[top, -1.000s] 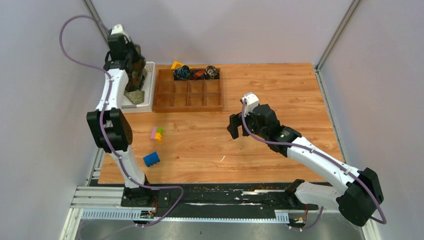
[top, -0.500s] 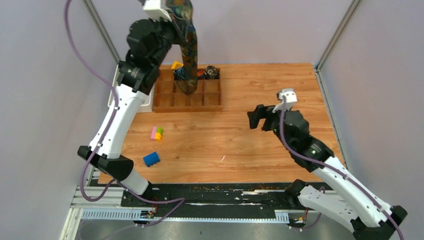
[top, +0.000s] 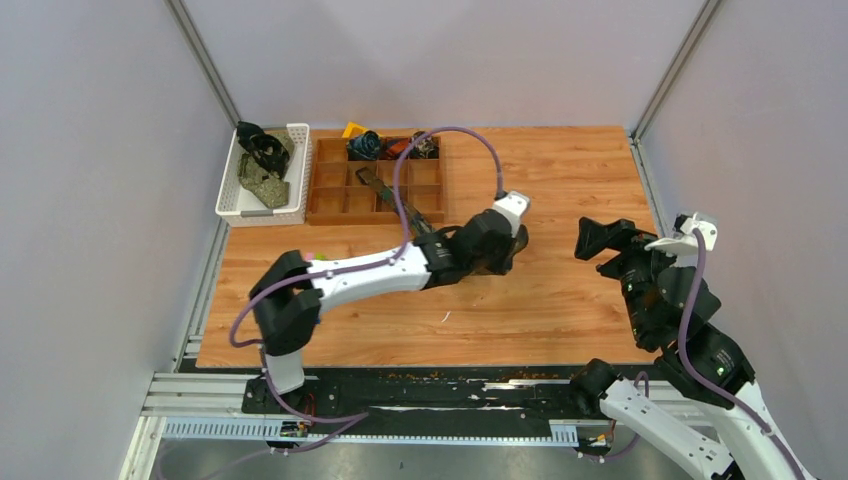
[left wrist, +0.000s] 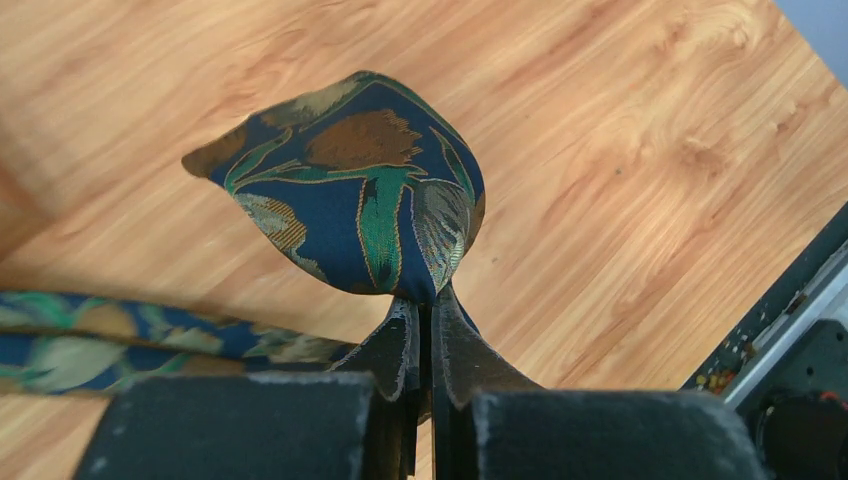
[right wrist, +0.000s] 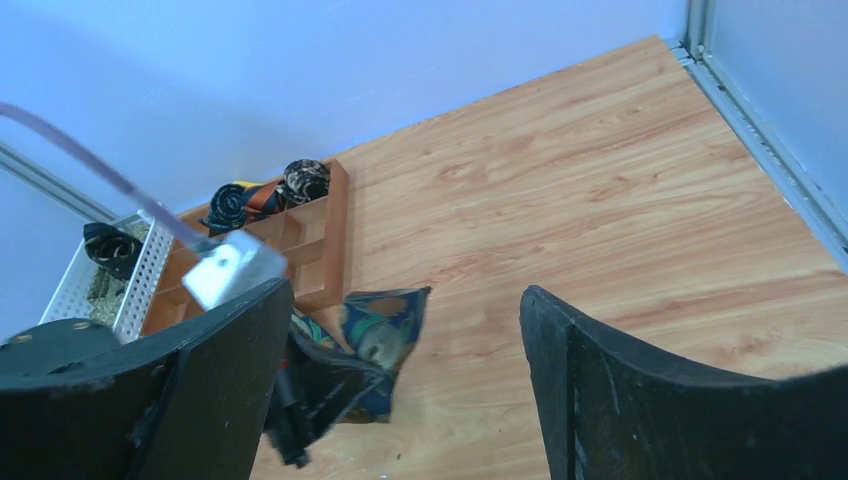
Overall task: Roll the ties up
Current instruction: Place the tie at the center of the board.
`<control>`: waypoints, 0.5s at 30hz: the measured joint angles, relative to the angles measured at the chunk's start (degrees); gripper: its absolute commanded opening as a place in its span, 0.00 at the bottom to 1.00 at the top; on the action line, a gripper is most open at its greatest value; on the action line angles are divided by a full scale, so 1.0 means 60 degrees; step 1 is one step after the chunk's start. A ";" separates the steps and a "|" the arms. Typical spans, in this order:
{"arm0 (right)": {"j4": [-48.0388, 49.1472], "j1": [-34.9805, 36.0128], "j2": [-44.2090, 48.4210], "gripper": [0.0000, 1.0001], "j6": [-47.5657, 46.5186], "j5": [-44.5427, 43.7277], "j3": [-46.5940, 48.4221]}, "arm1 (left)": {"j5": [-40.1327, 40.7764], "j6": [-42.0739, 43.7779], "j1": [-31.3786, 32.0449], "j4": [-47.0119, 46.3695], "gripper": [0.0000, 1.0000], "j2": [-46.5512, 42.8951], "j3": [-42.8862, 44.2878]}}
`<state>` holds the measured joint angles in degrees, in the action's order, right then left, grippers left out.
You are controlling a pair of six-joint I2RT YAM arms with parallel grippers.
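My left gripper is shut on the wide pointed end of a navy tie with a green and brown pattern, low over the middle of the table. In the top view this tie trails from the left gripper back across the wooden tray. Three rolled ties fill the tray's back compartments. More ties lie in the white basket. My right gripper hangs open to the right of the held end, with nothing in it. The right wrist view shows the tie's end between its spread fingers, farther off.
A yellow block sits behind the tray. Bare wood stretches to the right of the tray up to the metal frame rail at the table's right edge. The left arm's purple cable loops over the tray.
The left arm lifted the tie out of the basket, swung it high over the tray and came down at mid-table. The right arm drew back to the right, its jaws narrowing slightly.
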<state>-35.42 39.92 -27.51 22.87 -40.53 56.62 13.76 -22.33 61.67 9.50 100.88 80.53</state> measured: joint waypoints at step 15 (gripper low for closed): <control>-0.1217 0.0000 0.1366 0.83 0.0572 -0.0674 -0.0138 | 0.0379 -0.1304 0.1035 0.0255 0.99 0.6736 0.7271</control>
<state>-42.72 39.92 -19.31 26.30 -44.58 55.79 16.03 -30.15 67.88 11.03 141.29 124.16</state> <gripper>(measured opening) 0.832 0.762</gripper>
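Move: The left hand holds the tie's wide end. The bare patch of board it is taking it to lies about 16 cm to its right, 2 cm ahead and 18 cm below. The compartment tray, where the tie's tail lies, is some 26 cm left and 18 cm ahead, with the rolled ties about 22 cm left and 26 cm ahead. From the right hand that patch lies roughly 8 cm ahead, 4 cm right and 33 cm below. The left arm sweeps the pinched wide end of the tie about 18 cm to the right, away from the compartment tray and over the bare board, sinking some 7 cm, mostly late on, and its shut fingers open to about three quarters as it still travels, letting go of the cloth above the board. The empty right hand, fingers staying wide open, backs off some 5 cm to the right and towards its base, keeping high and clear of the incoming left gripper. ##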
